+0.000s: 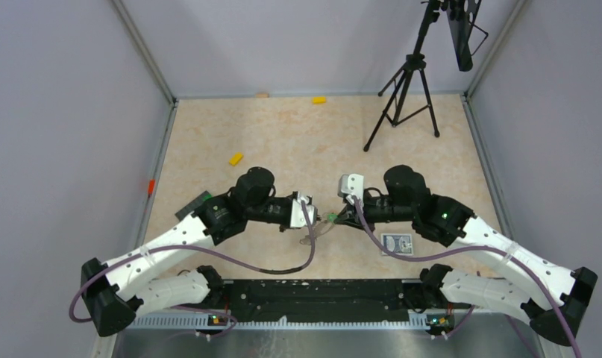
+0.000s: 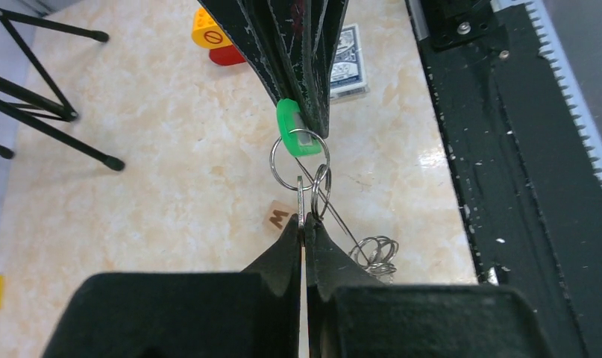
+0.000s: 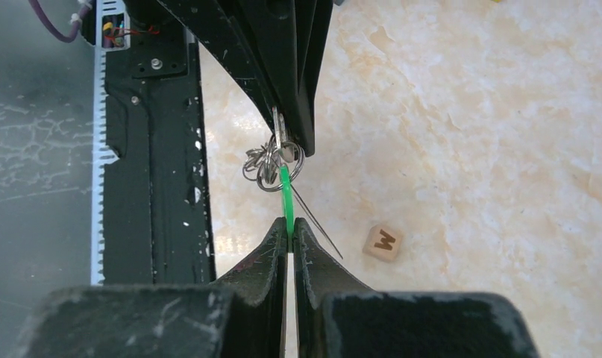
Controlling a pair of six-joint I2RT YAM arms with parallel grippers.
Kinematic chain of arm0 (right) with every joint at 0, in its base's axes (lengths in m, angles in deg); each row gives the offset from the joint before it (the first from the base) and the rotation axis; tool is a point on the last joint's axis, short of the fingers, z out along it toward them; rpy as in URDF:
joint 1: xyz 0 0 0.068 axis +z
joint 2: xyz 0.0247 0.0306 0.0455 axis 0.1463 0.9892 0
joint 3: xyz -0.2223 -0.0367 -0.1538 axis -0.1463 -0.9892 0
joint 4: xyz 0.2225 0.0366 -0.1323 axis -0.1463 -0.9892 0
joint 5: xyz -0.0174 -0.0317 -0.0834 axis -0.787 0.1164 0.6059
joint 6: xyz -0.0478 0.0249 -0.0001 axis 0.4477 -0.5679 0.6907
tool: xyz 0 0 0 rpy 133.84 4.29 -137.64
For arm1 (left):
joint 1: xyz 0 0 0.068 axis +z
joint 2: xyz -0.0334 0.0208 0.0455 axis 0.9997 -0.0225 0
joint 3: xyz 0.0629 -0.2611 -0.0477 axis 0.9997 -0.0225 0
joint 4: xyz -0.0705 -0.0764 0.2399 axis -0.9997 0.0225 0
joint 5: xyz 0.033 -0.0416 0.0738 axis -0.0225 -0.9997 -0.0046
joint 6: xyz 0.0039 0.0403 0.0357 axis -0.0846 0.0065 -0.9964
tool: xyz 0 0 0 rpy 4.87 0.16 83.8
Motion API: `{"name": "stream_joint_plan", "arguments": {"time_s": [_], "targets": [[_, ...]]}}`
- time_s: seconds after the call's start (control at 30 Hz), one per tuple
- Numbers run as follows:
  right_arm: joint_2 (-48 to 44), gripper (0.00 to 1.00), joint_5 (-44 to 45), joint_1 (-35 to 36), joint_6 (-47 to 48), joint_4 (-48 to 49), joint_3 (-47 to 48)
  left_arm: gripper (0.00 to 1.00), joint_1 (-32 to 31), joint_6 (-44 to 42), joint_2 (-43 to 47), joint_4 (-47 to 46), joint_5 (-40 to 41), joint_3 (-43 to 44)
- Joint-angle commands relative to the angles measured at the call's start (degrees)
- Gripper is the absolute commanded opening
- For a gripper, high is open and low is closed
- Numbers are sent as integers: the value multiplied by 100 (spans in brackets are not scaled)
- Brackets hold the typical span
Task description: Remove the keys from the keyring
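Observation:
Both grippers meet above the middle of the table. My right gripper (image 3: 290, 224) is shut on the green head of a key (image 3: 286, 195); the left wrist view shows that green key (image 2: 298, 134) pinched between its black fingers (image 2: 283, 52). A round silver wire keyring (image 2: 299, 160) passes through the green head. My left gripper (image 2: 305, 222) is shut on a thin silvery key (image 2: 301, 195) seen edge-on, which hangs on the same keyring. A small second ring (image 2: 320, 186) and a cluster of little rings (image 2: 377, 255) dangle beside it. From above, the green key (image 1: 332, 217) sits between the two grippers.
A small wooden cube marked M (image 3: 382, 242) lies on the table under the grippers. A card deck (image 1: 397, 243) lies near the right arm. A black tripod (image 1: 403, 97) stands at the back right. Yellow blocks (image 1: 236, 158) (image 1: 319, 99) lie farther back. The black base rail (image 1: 320, 294) runs along the near edge.

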Motion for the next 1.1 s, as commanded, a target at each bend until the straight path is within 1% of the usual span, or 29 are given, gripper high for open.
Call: {"name": "stream_joint_plan", "arguments": {"time_s": [0.0, 0.23, 0.4, 0.7, 0.83, 1.07], "targets": [[-150, 0, 249, 21, 758, 191, 276, 0, -19, -902, 181, 150, 155, 342], [-327, 0, 601, 23, 1865, 524, 410, 0, -19, -2153, 370, 144, -46, 464], [-354, 0, 612, 22, 2678, 674, 483, 0, -19, -2638, 393, 72, -163, 549], [-384, 0, 512, 21, 3732, 988, 416, 0, -19, -2985, 148, -25, -110, 731], [-353, 0, 473, 22, 3997, 1166, 389, 0, -19, -3033, 23, -9, -150, 783], [-223, 0, 283, 26, 4816, 859, 574, 0, -19, -2934, -56, -129, -237, 703]]}}
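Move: The split ring joining the silver key and the green key lies about 2 cm to the right of the left hand, level fore and aft and about 1 cm lower. It is about 2 cm left of the right hand and also some 1 cm below. The metal plate hangs roughly 3 cm behind the left hand, 1 cm left and 4 cm below. The W block is about 5 cm ahead of the left hand, 4 cm right, some 16 cm down. The split ring is carried upward between the two shut grippers, the left still pinching the silver key and the right the green one. Both hands rise some 6 cm and roll about their own fingers, tops tipping back towards the bases. The right turns farther, about 45 degrees against 30, and pushes more forward as it climbs, ending slightly ahead of the left. ##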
